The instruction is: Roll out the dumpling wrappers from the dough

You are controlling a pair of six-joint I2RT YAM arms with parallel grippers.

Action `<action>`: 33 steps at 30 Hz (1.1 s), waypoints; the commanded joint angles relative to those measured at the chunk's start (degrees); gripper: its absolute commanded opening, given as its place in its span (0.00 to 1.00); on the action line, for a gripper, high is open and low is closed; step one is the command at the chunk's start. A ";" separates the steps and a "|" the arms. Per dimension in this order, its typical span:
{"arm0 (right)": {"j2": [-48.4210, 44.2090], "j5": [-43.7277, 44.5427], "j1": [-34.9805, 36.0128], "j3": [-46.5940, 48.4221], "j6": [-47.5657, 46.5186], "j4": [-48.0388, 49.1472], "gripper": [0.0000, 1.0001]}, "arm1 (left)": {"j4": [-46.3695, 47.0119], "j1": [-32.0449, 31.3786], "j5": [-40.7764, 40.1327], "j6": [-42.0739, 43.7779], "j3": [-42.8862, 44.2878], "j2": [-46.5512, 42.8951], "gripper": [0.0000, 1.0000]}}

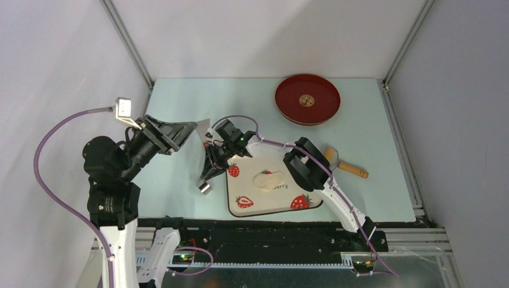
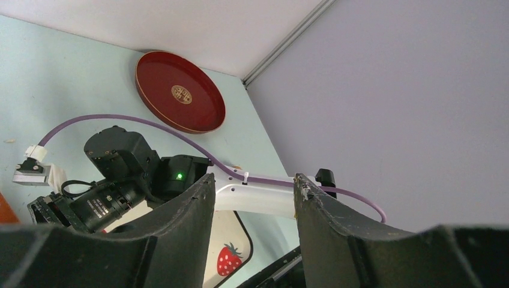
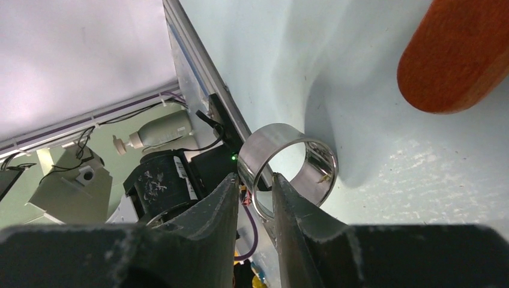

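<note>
The dough (image 1: pixel 268 180) lies as a flattened cream oval on the strawberry-patterned plate (image 1: pixel 264 203). No dumpling wrappers are in view. A small steel ring cutter (image 1: pixel 204 188) rests on the table just left of the plate. My right gripper (image 1: pixel 204 180) reaches down to it. In the right wrist view the ring cutter (image 3: pixel 267 141) has its wall between the narrowed jaws of that gripper (image 3: pixel 255 180), one finger outside and one inside, with a slim gap still showing. My left gripper (image 1: pixel 189 129) hangs raised at the left, open and empty (image 2: pixel 255 183).
A red round tray (image 1: pixel 307 99) with a gold emblem sits at the back right. The tan wooden roller (image 1: pixel 348 166) lies right of the plate. An orange-brown rounded object (image 3: pixel 456 54) rests on the table near the ring. Walls enclose the table.
</note>
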 commanded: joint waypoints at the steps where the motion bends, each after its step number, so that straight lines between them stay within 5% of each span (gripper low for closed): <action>1: 0.19 -2.97 0.59 0.15 1.74 1.61 0.30 | 1.24 -0.34 1.64 -0.22 -0.59 0.23 0.56; 13: 1.58 -3.84 0.79 1.44 1.55 -0.03 0.20 | 1.28 -0.37 1.61 0.42 0.97 0.57 0.56; 23: 1.16 -3.52 1.08 1.05 -1.09 -3.39 0.27 | 1.21 -0.39 1.37 0.64 0.20 -0.02 0.56; 29: 0.80 -6.82 1.19 -0.88 2.37 2.69 0.00 | 1.26 -0.39 1.40 0.79 0.06 -0.08 0.57; 33: -0.24 -6.57 1.28 -1.46 2.37 3.47 0.00 | 1.26 -0.31 1.40 0.86 -0.08 -0.09 0.58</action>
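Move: The metal ring lies on its side almost under the right fingertips: its middle is about 1 cm back from them and 2 cm below, neither left nor right. The orange scraper handle lies some 10 cm ahead of this hand and 2 cm to its right. The tray's middle is about 23 cm to this hand's right and 1 cm ahead. From the raised left hand, the ring is about 3 cm left, roughly level fore and aft, and 37 cm below. Ease the right gripper back about 2 cm along the metal ring, rising a touch and then sinking about 1 cm. Tip the fingers round by some 5 degrees. Let the fingers narrow, reopen slightly, then shut them completely on the ring's upper wall, one finger inside the opening and one outside, pinching the thin rim. ##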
